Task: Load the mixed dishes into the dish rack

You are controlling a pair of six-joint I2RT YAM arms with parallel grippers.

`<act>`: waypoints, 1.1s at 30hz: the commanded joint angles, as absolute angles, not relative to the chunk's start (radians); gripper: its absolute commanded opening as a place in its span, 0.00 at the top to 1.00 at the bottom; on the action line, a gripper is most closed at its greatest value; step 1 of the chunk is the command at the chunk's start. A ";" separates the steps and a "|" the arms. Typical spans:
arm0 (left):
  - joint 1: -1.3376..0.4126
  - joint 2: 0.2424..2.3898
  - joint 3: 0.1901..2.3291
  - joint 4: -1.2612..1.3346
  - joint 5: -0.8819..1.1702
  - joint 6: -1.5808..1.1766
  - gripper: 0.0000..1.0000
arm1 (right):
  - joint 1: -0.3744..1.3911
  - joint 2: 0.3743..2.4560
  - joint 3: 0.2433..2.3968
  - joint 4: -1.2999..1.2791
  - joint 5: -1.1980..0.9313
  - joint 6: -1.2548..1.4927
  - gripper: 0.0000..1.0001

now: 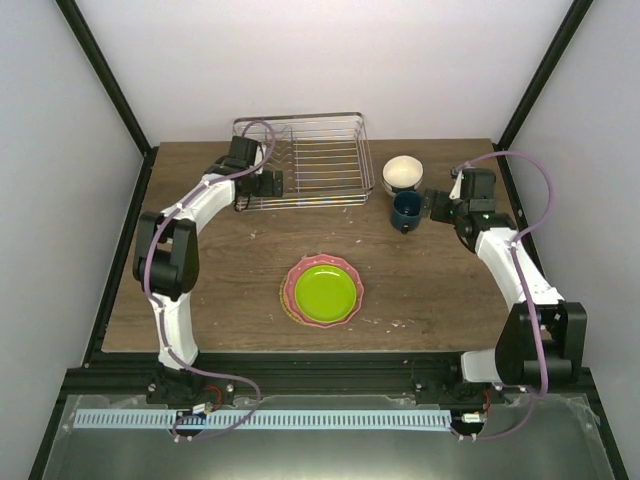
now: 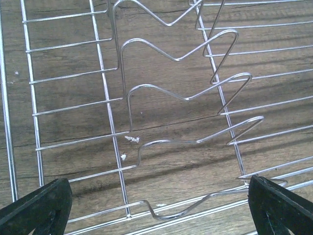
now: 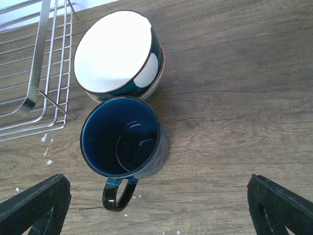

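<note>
The silver wire dish rack point(image 1: 300, 118) stands at the back of the table, with no dish in it. My left gripper point(image 1: 268, 183) hangs open over its near left part; in the left wrist view its fingers point(image 2: 39, 208) frame bare rack wires point(image 2: 113, 128) and nothing else. A dark blue mug point(image 1: 406, 210) stands upright right of the rack, handle toward the front of the table; my open right gripper point(image 1: 432, 205) is apart from it. Behind the mug point(image 3: 122, 137) sits a cream-lined bowl point(image 3: 115, 54) nested in another. A lime-green plate point(image 1: 325, 290) lies on a pink scalloped plate point(image 1: 290, 283) mid-table.
The rack's right corner point(image 3: 37, 54) is close to the bowls and the mug. Small white crumbs lie on the wooden table point(image 1: 430, 290). Black frame posts and pale walls close in the table on three sides.
</note>
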State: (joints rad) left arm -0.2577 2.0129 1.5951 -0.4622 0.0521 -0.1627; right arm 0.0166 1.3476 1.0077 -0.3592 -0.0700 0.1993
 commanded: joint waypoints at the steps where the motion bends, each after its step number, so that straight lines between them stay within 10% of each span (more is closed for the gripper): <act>1: -0.256 1.997 1.584 -0.473 0.077 -0.142 0.00 | 0.023 1.360 1.061 -0.361 -0.073 0.197 0.00; 33: -0.255 1.715 1.133 -0.491 -0.045 -0.148 0.00 | 0.022 1.426 1.097 -0.349 -0.136 0.185 0.00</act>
State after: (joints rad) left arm -0.2573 1.7256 1.2095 -0.3763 0.0040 -0.1547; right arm 0.0166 1.4162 1.0401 -0.3553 -0.1097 0.1974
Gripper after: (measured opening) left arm 0.998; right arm 0.998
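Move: The left hand is already low over the front-left part of the dish rack with its fingers open. The rack's middle lies about 11 cm ahead, 13 cm to the right and 5 cm lower. From the same hand the plate stack is some 27 cm back and 18 cm right, and the mug about 4 cm back and 45 cm right. From the right hand the rack's middle is roughly 23 cm ahead and 41 cm left, 12 cm lower. Back towards its base and a little to the left, the left hand travels about 8 cm in a steady level pull, drifting some 3 cm left on the way. Its open fingers bear on the front-left wires of the rack and drag the rack along the table. The fingers stay wide open and the wrist hardly turns. ##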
